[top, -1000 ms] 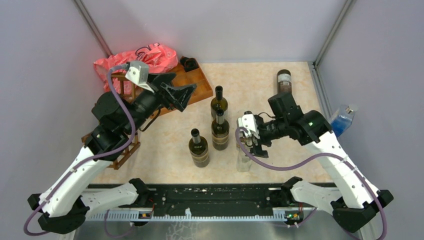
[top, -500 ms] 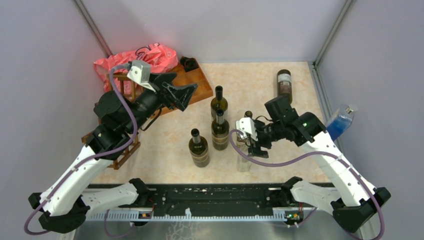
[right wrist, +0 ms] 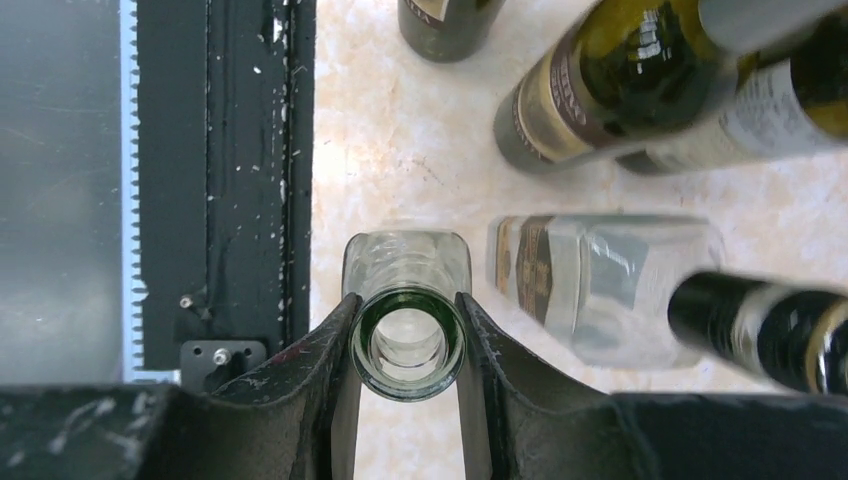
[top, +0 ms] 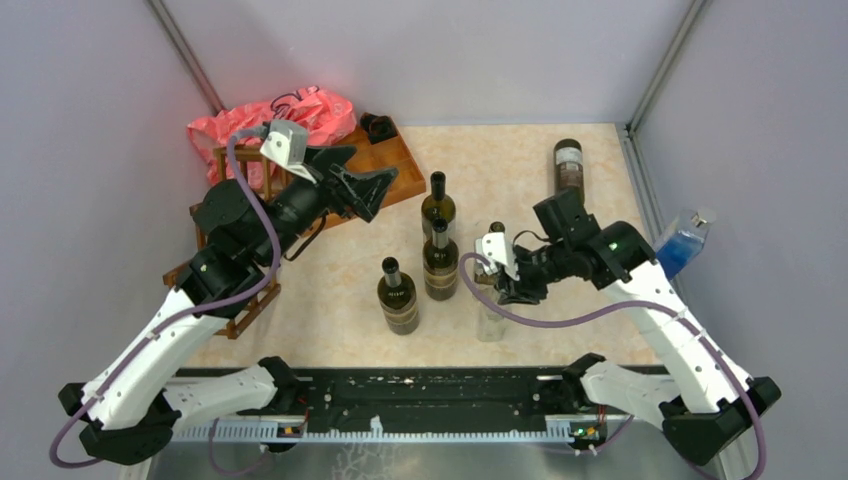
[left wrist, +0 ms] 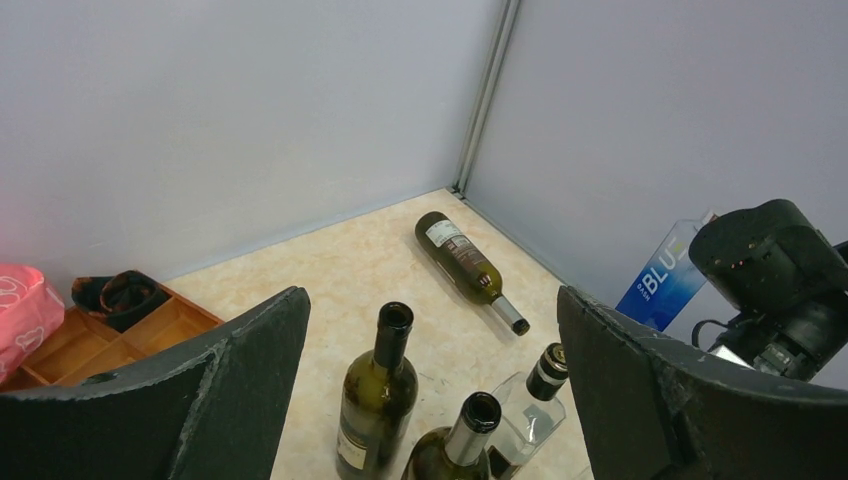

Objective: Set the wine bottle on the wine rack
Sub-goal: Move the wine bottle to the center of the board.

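Observation:
A clear glass wine bottle (top: pixel 488 320) stands upright near the table's front edge. My right gripper (top: pixel 502 290) is shut on its neck. In the right wrist view both fingers press the sides of its green-tinted open mouth (right wrist: pixel 410 343), with that gripper (right wrist: pixel 408 320) seen from above. The dark brown wine rack (top: pixel 248 312) stands at the left and is mostly hidden behind my left arm. My left gripper (top: pixel 366 184) hangs open and empty, high over the tray's near corner. In its own view this gripper (left wrist: pixel 432 300) looks level across the table, over the bottles.
Three dark green bottles (top: pixel 398 297) (top: pixel 439 262) (top: pixel 437 205) stand mid-table. Just behind the held one is a square clear bottle with a black cap (left wrist: pixel 530 400). Another bottle (top: pixel 568 165) lies at the back right. A blue bottle (top: pixel 685 240) leans on the right wall. An orange-brown tray (top: pixel 395 170) and a pink bag (top: pixel 290 115) sit back left.
My right gripper has closed from wide open onto the clear bottle's neck, after shifting slightly towards it. The left arm has barely drifted.

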Robot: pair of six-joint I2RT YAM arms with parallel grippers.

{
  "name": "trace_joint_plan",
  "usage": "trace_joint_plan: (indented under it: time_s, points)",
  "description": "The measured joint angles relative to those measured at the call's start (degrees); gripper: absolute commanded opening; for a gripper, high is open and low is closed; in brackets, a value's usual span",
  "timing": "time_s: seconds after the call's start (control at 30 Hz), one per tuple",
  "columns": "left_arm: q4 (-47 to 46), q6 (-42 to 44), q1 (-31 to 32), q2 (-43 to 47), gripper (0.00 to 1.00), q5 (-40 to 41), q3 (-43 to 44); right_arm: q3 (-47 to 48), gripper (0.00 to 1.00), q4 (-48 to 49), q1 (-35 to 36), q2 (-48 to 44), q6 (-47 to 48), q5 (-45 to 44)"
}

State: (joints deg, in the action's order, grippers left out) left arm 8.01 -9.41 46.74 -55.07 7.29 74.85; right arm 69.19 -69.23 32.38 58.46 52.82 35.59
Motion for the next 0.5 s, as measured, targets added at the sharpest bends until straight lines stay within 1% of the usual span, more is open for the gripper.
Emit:
trace_joint_plan:
  time_s: [0.07,0.23,0.33,0.43,0.5]
  points:
    - [0.1,0.1,0.0,-0.3,0.99,0.0,0.0,1.3,0.0,-3.3,-3.1,0.4,1.6,1.1]
    - [0.2,0.8,0.0,-0.7,0.99,0.0,0.0,6.7,0.0,-12.2,-18.3,2.6,9.5,3.3]
    - [0.3,1.5,0.0,-1.2,0.99,0.0,0.3,7.8,0.0,-13.8,-24.4,3.7,12.7,3.7]
    - [0.9,2.0,0.0,-2.1,0.99,-0.2,1.0,9.2,0.0,-14.6,-29.7,6.0,13.7,4.2]
    - [1.0,2.3,0.0,-2.7,0.99,-0.5,1.5,10.5,0.0,-13.5,-33.3,8.6,12.9,4.0]
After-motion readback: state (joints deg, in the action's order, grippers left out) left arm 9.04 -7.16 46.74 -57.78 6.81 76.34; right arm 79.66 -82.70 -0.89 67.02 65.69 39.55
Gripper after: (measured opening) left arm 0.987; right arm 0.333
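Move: The right hand already grips the clear bottle's neck. The clear board it heads for lies roughly 10 cm ahead, 14 cm right and 17 cm below; from the left hand, about 7 cm ahead, 35 cm right and 40 cm down. The labelled square bottle stands 8 cm straight ahead of the right hand, the front wine bottle 8 cm ahead and 10 cm left; the lying wine bottle is some 31 cm ahead, 20 cm right. Keeping its neck grip, the right hand swings the clear bottle about 10 cm right and 7 cm forward, turning clockwise. ##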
